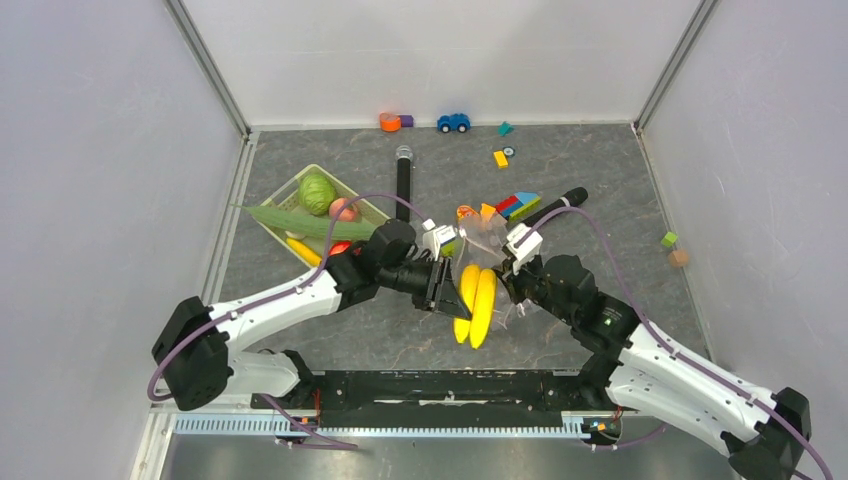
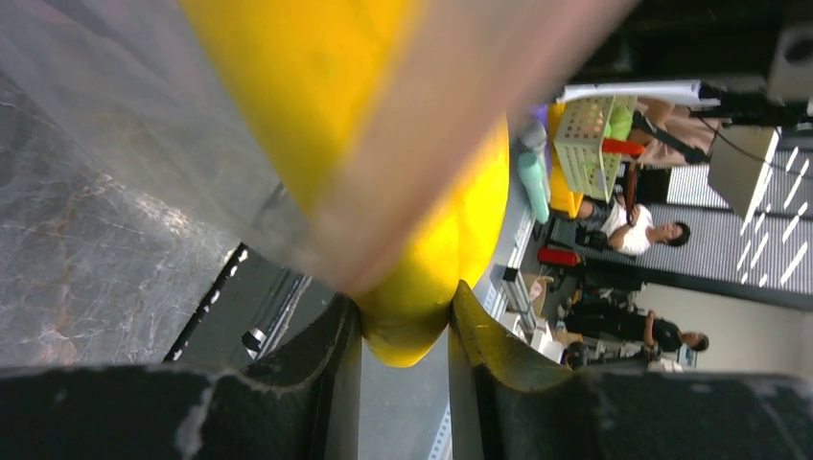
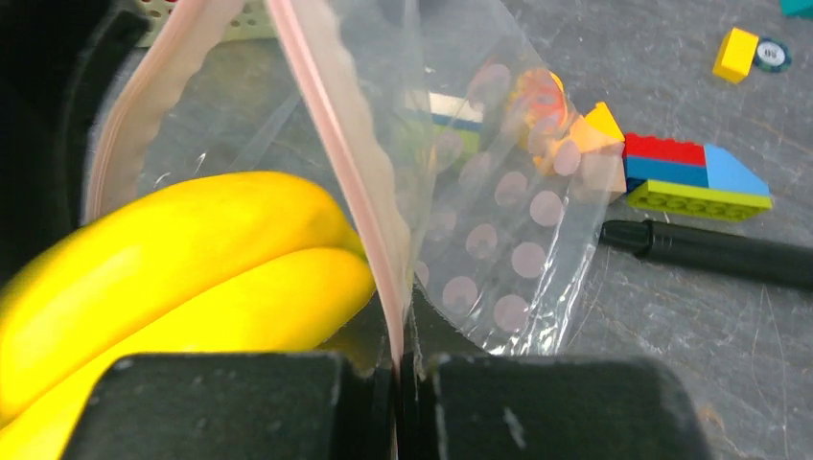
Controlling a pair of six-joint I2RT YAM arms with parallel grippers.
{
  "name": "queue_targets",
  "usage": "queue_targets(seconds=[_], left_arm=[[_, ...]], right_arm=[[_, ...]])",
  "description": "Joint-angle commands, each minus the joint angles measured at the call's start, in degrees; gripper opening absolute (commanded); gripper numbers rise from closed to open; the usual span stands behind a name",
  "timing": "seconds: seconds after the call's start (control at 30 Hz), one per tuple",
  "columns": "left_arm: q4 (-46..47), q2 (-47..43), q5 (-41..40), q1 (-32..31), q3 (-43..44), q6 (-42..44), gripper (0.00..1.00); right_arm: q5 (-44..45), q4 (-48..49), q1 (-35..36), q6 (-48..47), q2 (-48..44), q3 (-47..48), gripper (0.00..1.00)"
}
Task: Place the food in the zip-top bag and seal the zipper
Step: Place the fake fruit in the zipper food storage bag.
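A bunch of two yellow bananas [image 1: 473,300] hangs at the table's middle with my left gripper [image 1: 452,290] shut on its end. In the left wrist view the bunch's tip [image 2: 412,326] is pinched between both fingers. The clear zip-top bag [image 1: 487,238] with pink dots is lifted just beyond it. My right gripper [image 1: 507,268] is shut on the bag's pink zipper [image 3: 336,144], holding the mouth open. In the right wrist view the bunch [image 3: 192,259] sits at the bag's mouth, between the two zipper strips. A green cabbage [image 1: 317,193], pinkish fruit [image 1: 343,209], leafy vegetable [image 1: 300,220] and red tomato [image 1: 338,247] lie in the pale green basket [image 1: 268,228].
Coloured blocks [image 1: 517,205] and a black microphone [image 1: 558,205] lie just behind the bag. A second black microphone [image 1: 403,180] lies beside the basket. A blue toy car [image 1: 453,122], an orange piece [image 1: 390,122] and small blocks [image 1: 500,158] sit near the back wall; two cubes [image 1: 673,248] lie right.
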Motion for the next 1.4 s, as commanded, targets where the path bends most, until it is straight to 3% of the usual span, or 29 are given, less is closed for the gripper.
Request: queue_targets(seconds=[0.0,0.2,0.43,0.9,1.17,1.37], left_arm=[[1.3,1.0,-5.9,-0.1,3.4,-5.0,0.02],[4.9,0.1,-16.9,-0.1,5.7,-9.4,0.02],[12.7,2.2,-21.5,0.1,5.1,-15.6,0.02],[4.6,5.7,-38.0,0.1,8.5,-14.5,0.02],[6.2,7.3,-39.5,0.0,8.0,-17.4,0.02],[16.0,8.1,-34.4,-0.2,6.0,-21.1,0.02]], right_arm=[[-6.5,5.5,-0.2,-2.2,-2.6,-1.2,0.0],[-10.4,6.4,-0.1,-2.2,-3.1,-2.0,0.0],[-12.2,6.4,0.0,-3.5,-3.6,-2.7,0.0],[-19.3,7.5,0.6,-5.1,-5.4,-3.7,0.0],[-22.7,8.7,1.2,-5.5,-4.4,-4.2,0.0],[-25.1,8.6,2.0,-6.3,-2.4,-4.1,0.0]])
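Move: Ahead of the left hand, which already holds the two bananas out to its right (middles some 3 cm right of it), the bag's open mouth lies about 9 cm forward and 5 cm right, roughly level. The white-and-green block sits 14 cm ahead, 1 cm left and about 14 cm lower; the red-and-blue blocks some 24 cm ahead, 14 cm right, as low. For the right hand, already pinching the bag's rim, the bananas are about 6 cm back and 7 cm left, near level. Feeding the held bananas far-end first into the bag mouth, the left hand pushes about 10 cm forward, swinging some 30 degrees counter-clockwise; it lifts slightly on the way, then sinks to finish a little lower, its grip kept. The right hand keeps the rim pinched and, after a small rise, eases about 2 cm back and 2 cm down, drawing the mouth over the bananas. ##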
